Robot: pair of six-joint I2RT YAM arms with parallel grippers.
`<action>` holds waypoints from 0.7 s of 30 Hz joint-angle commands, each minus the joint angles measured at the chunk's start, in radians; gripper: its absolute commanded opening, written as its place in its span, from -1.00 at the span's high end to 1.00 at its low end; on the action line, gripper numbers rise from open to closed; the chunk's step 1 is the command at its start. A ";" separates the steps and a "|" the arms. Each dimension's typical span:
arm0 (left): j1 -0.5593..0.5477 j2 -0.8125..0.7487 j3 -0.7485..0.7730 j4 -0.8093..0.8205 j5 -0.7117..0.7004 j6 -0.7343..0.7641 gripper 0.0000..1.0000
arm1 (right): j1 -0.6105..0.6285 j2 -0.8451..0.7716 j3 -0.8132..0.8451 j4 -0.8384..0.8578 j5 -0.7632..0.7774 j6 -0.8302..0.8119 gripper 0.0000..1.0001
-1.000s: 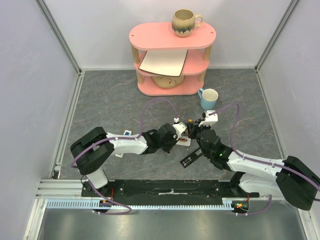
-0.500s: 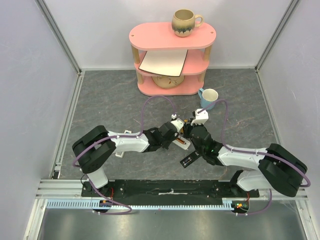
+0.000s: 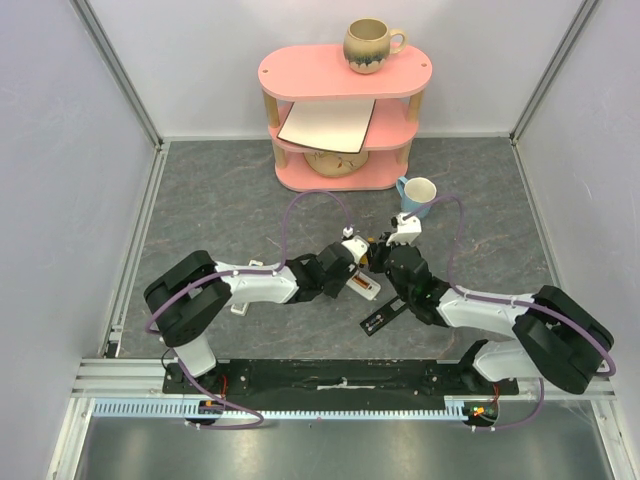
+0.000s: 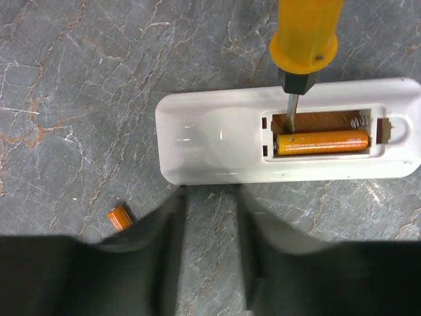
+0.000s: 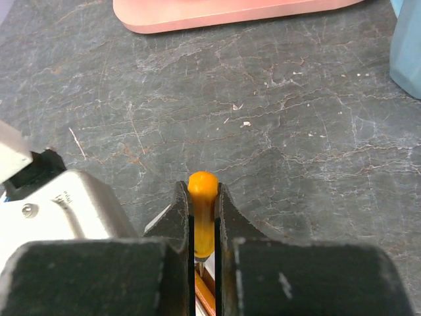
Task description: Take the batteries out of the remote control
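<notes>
The white remote control (image 4: 217, 145) lies face down on the grey floor with its compartment uncovered. One orange battery (image 4: 322, 142) sits in the near slot; the far slot shows only a spring. A second orange battery (image 4: 118, 217) lies loose on the floor, partly hidden behind my left finger. My right gripper (image 5: 203, 197) is shut on the orange-handled screwdriver (image 5: 202, 214), whose tip (image 4: 291, 113) stands in the empty slot. My left gripper (image 4: 210, 217) hovers just short of the remote's near edge, open, with only floor between its fingers. In the top view both grippers meet over the remote (image 3: 366, 286).
A black remote-like device (image 3: 383, 318) lies on the floor near the right arm. A blue mug (image 3: 418, 196) stands just beyond the grippers. The pink shelf (image 3: 345, 120) with a plate, a bowl and a brown mug (image 3: 370, 45) stands at the back.
My right gripper has come down a little with the screwdriver, over the remote. My left gripper's jaws have parted from shut.
</notes>
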 commanded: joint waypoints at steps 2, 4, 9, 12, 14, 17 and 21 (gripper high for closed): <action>0.018 0.010 0.012 -0.020 0.052 -0.026 -0.16 | -0.076 -0.010 -0.038 0.001 -0.195 0.090 1.00; 0.026 0.005 0.006 -0.012 0.078 -0.025 -0.35 | -0.116 -0.007 -0.047 0.000 -0.265 0.105 1.00; 0.038 -0.001 -0.003 -0.001 0.131 -0.025 -0.41 | -0.156 0.003 -0.031 -0.080 -0.310 0.090 1.00; 0.041 0.002 -0.001 0.002 0.160 -0.025 -0.40 | -0.156 -0.009 -0.020 -0.129 -0.285 0.067 1.00; 0.044 0.004 0.000 0.005 0.175 -0.022 -0.40 | -0.156 -0.018 -0.008 -0.166 -0.278 0.050 1.00; 0.049 0.007 0.000 0.005 0.192 -0.025 -0.40 | -0.155 -0.046 0.012 -0.220 -0.270 0.018 1.00; 0.061 0.007 0.002 0.008 0.218 -0.032 -0.43 | -0.135 -0.070 0.017 -0.252 -0.241 -0.016 1.00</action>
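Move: The white remote's middle is about 5 cm right and 1 cm ahead of the left hand and 1 cm below it, with a loose battery some 4 cm left of that hand and about 1 cm ahead. From the right hand, which already holds the screwdriver with its tip in the compartment, the battery still in the remote is about 10 cm below, 2 cm back and 2 cm left; the black remote sits 8 cm back, 3 cm right of this hand. The right hand keeps its grip on the screwdriver and dips about 1 cm while easing forward and right, then draws slightly back and right, tipping its fingers some 5 degrees farther down, so that the blade travels inside the empty bay beside the remaining battery, from near its one end towards the spring. Beside the white remote's near long edge the left hand, low over the table, spreads its partly open fingers wide, edges forward and then back and right by less than 1 cm, and tilts about 5 degrees farther down. ##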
